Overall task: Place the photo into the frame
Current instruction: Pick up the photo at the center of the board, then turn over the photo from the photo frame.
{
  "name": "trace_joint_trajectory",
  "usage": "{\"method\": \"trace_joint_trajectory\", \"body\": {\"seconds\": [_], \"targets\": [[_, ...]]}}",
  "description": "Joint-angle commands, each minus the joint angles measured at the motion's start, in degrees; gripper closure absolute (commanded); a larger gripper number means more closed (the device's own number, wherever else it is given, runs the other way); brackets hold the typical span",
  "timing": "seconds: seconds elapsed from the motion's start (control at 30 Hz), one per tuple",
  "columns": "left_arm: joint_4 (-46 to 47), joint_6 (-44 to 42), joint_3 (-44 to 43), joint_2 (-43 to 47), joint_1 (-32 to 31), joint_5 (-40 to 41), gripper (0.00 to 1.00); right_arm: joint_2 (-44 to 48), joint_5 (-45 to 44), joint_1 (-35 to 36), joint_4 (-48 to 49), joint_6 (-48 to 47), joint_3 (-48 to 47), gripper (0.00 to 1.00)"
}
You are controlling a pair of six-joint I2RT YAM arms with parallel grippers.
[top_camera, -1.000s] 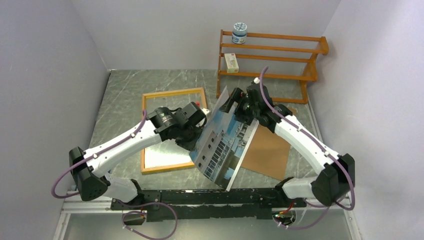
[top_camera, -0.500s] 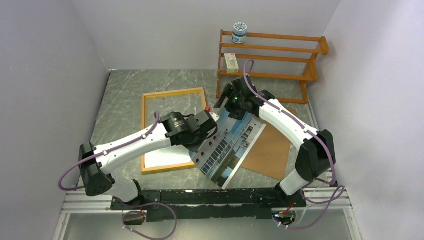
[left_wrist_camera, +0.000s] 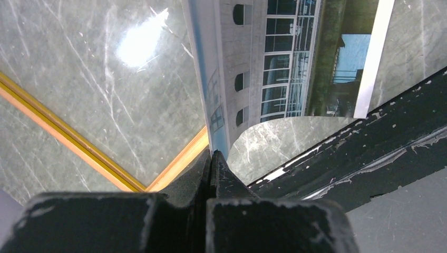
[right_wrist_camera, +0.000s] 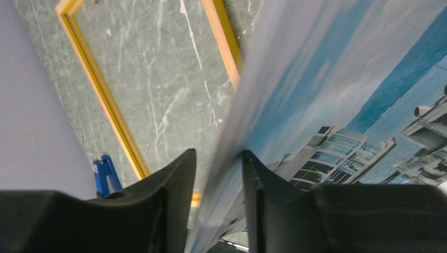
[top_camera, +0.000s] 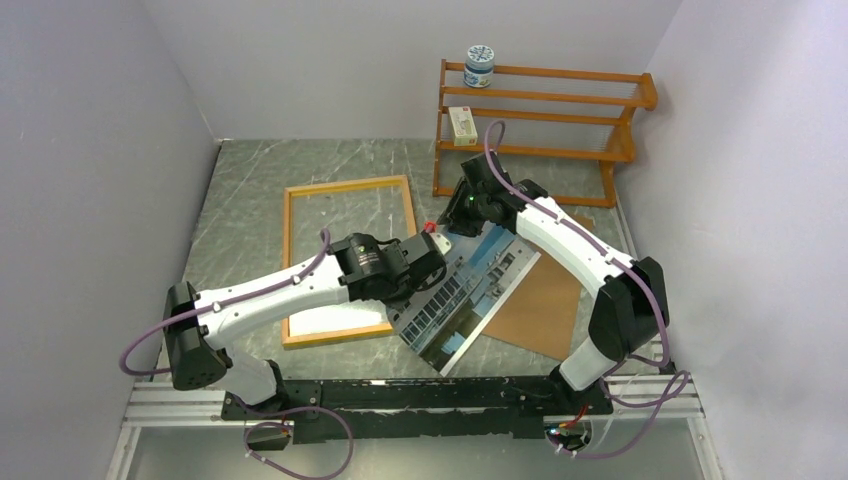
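The photo (top_camera: 470,300), a building against blue sky, is held tilted between the frame and the brown board. Its left edge is pinched in my left gripper (top_camera: 425,262), which is shut on it; the left wrist view shows the print (left_wrist_camera: 274,63) rising from the closed tips (left_wrist_camera: 212,155). My right gripper (top_camera: 455,215) is at the photo's far corner. In the right wrist view its fingers (right_wrist_camera: 179,174) stand apart on either side of the photo's edge (right_wrist_camera: 327,95), with a gap on the left side. The frame (top_camera: 290,240) lies flat, a yellow-orange rectangle (right_wrist_camera: 100,89) around bare table.
A brown cardboard board (top_camera: 545,300) lies under the photo's right side. An orange wooden shelf rack (top_camera: 545,120) stands at the back right with a jar (top_camera: 480,65) and a small box (top_camera: 462,123). A blue clip (right_wrist_camera: 105,171) sits beside the frame. A black rail (top_camera: 420,395) runs along the near edge.
My right arm has shifted slightly at the photo's far corner and its jaws have narrowed around the edge. The photo has dropped to a flatter tilt. My left gripper has shifted slightly right, still holding it.
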State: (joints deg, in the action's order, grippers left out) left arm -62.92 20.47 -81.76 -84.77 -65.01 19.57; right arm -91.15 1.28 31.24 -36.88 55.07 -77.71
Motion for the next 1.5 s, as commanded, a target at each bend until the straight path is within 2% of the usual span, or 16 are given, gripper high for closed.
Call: {"method": "trace_joint_trajectory", "body": {"seconds": [0.0,0.07,0.13,0.23,0.3,0.43,0.53,0.63,0.8,0.87,0.93,1.1,1.2,1.3,1.47], "targets": [[2.4,-1.6,-0.6,0.2,-1.2,1.3,0.96,1.9,-1.1,0.1,-0.5,0.3,0.3,0.67],[2.3,-1.2,-0.4,0.0,-1.3,1.2,0.92,2.5,-2.4,0.2,-0.7,0.3,0.2,0.75],[2.0,-0.3,-0.7,0.1,-1.3,0.3,0.83,3.1,-3.2,0.1,-1.0,0.3,0.1,0.83],[3.1,-0.1,-1.1,1.9,-1.3,-4.8,0.46,4.8,-4.0,-0.1,-1.4,-0.1,0.2,0.95],[5.2,0.1,-0.5,4.0,-1.3,-7.9,0.31,6.0,-4.2,-0.2,-1.3,-0.6,0.4,1.0],[11.7,1.1,1.8,10.0,-1.3,-12.1,0.07,9.1,-4.3,-0.9,-1.0,-2.7,0.6,1.0],[15.4,2.2,1.8,14.2,-1.3,-12.8,0.06,11.2,-2.7,-1.5,-0.2,-7.2,-0.3,1.0],[17.6,3.5,0.4,17.1,-1.3,-10.1,0.06,13.3,0.3,-2.1,0.5,-12.9,-1.8,1.0],[21.5,5.8,-0.5,20.6,-0.8,2.7,0.06,16.1,11.0,-2.2,1.7,-22.6,-6.2,1.0],[21.8,7.6,-0.7,20.7,1.3,7.1,0.06,16.8,15.9,-2.1,2.6,-24.8,-7.6,1.0],[20.5,10.0,-1.2,20.1,6.3,7.7,0.06,16.7,20.3,-2.1,3.2,-25.6,-9.8,1.0],[20.8,14.8,2.3,19.3,26.1,-4.2,0.06,14.4,27.5,-0.7,4.3,-24.0,-15.6,1.0],[19.4,16.4,3.5,18.6,34.9,-8.3,0.06,12.1,29.5,1.0,4.4,-22.9,-19.4,1.0],[16.7,17.4,3.9,18.7,42.2,-8.9,0.06,9.0,31.4,2.6,4.4,-21.2,-23.6,1.0],[12.7,19.5,6.8,21.6,54.2,-5.0,0.06,0.9,38.2,5.7,6.2,-14.4,-32.2,1.0]]}}
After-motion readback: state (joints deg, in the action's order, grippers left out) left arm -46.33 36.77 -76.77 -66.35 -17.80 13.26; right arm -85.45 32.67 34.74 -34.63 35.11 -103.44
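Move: The photo's raised left edge already sits between the right fingers, which are half closed. Its middle lies about 13 cm back, 2 cm right and some 7 cm below the right hand. The empty frame's middle is roughly 22 cm left and 7 cm back of that hand, the brown board 12 cm right and 11 cm back, both about 13 cm lower. From the left hand, still pinching the edge, the photo's middle is some 15 cm right and 2 cm ahead. Shut the right gripper on the photo's edge and open the left to let go, easing the left hand back and right about 3 cm. Then raise the left hand steeply and swing it forward and left, over the frame's far end. Lift the right hand with the photo some 25 cm, drawing it back and left towards the frame while turning about 40 degrees counter-clockwise. ##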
